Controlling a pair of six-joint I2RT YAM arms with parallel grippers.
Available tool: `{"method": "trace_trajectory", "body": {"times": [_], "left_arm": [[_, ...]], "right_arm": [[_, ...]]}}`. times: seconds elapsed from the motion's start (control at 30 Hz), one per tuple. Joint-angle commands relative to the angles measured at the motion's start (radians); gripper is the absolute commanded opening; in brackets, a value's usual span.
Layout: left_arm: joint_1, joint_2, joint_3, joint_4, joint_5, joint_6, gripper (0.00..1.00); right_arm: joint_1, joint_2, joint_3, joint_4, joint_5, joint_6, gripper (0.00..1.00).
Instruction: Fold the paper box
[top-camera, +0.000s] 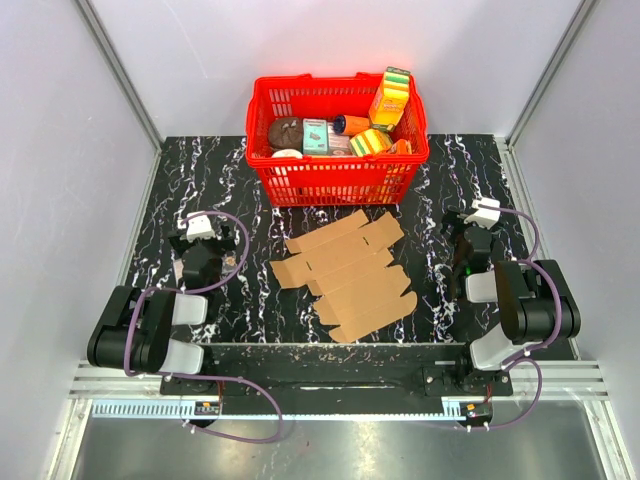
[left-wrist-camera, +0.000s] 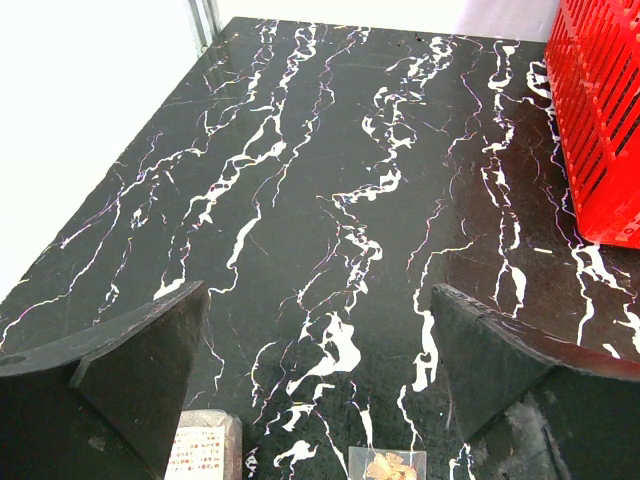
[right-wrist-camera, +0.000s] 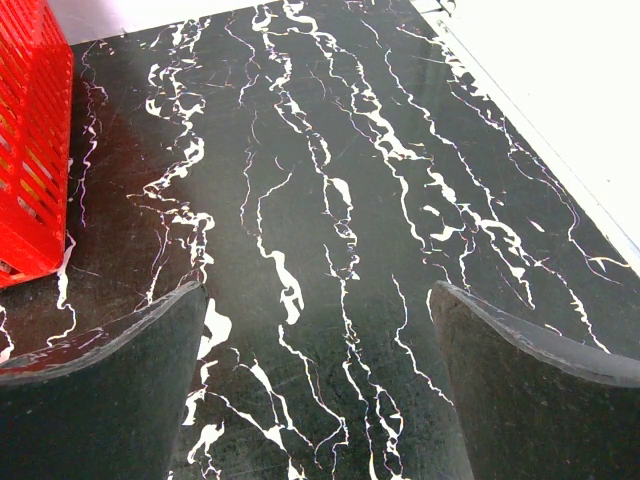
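The paper box (top-camera: 345, 275) lies flat and unfolded on the black marbled table (top-camera: 250, 200), a brown die-cut cardboard sheet with flaps and slots, midway between the two arms. My left gripper (top-camera: 200, 240) hovers to its left, clear of it, jaws wide open. In the left wrist view the gripper (left-wrist-camera: 318, 300) has only the table and two small packets on it between its fingers (left-wrist-camera: 130, 370). My right gripper (top-camera: 468, 238) stands off to the sheet's right, also open. The right wrist view shows this gripper (right-wrist-camera: 320, 300) with nothing between its fingers (right-wrist-camera: 520, 370). Neither wrist view shows the cardboard.
A red plastic basket (top-camera: 337, 140) full of colourful packages stands at the back centre, just beyond the sheet. Its wall shows at the right edge of the left wrist view (left-wrist-camera: 600, 120) and the left edge of the right wrist view (right-wrist-camera: 30, 150). White walls enclose the table.
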Motion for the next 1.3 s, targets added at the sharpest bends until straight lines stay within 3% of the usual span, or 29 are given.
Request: {"method": "trace_trajectory", "body": {"times": [0.0,0.3,0.47,0.57,0.67,0.7,0.77,0.87,1.03,1.27], "left_arm": [[0.005,-0.004,0.020,0.035,0.008,-0.003,0.99],[0.005,-0.027,0.016,0.046,0.006,0.006,0.99],[-0.037,-0.164,0.105,-0.254,-0.005,0.045,0.99],[-0.058,-0.207,0.190,-0.467,-0.104,-0.035,0.99],[-0.061,-0.222,0.316,-0.738,-0.134,-0.151,0.99],[-0.061,-0.222,0.374,-0.837,-0.134,-0.191,0.99],[-0.067,-0.231,0.427,-0.902,-0.137,-0.230,0.99],[-0.068,-0.282,0.444,-0.988,-0.080,-0.326,0.99],[-0.093,-0.400,0.433,-1.105,0.058,-0.440,0.99],[-0.212,-0.599,0.395,-1.279,0.122,-0.540,0.99]], "right_arm": [[-0.002,-0.006,-0.002,0.026,0.003,-0.002,1.00],[-0.002,-0.006,-0.011,0.043,0.007,0.001,1.00],[-0.002,-0.018,-0.010,0.035,0.060,0.022,1.00],[-0.002,-0.059,0.006,-0.031,0.075,0.022,1.00],[0.004,-0.162,0.059,-0.203,0.139,0.071,1.00],[0.006,-0.191,0.129,-0.400,0.172,0.108,1.00],[0.004,-0.242,0.213,-0.702,0.225,0.250,1.00],[0.004,-0.262,0.322,-0.921,0.127,0.277,1.00],[0.003,-0.376,0.353,-1.071,0.014,0.358,1.00],[0.003,-0.532,0.353,-1.270,-0.363,0.433,1.00]]}}
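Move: The flattened paper box lies on the table between the open hands, about 10 cm below them. Its middle is about 33 cm right and 9 cm back of the left hand, and about 29 cm left and 14 cm back of the right hand. The red basket is about 31 cm right and 19 cm ahead of the left hand; a small clear bag is only about 4 cm right and 6 cm back of that same hand, also on the table. Both empty hands leave their rest and lift: the left rises about 9 cm, first reaching slightly forward, then draws back some 6 cm while swinging about 7 cm right towards the flattened paper box, its left side dropping some 20 degrees. The right starts a little later, rises about 7 cm while drifting slightly right, then comes back and swings some 5 cm left towards the flattened paper box, its left side lifting some 20 degrees; both tip nose-down about 10 degrees, fingers staying wide open and touching nothing. ##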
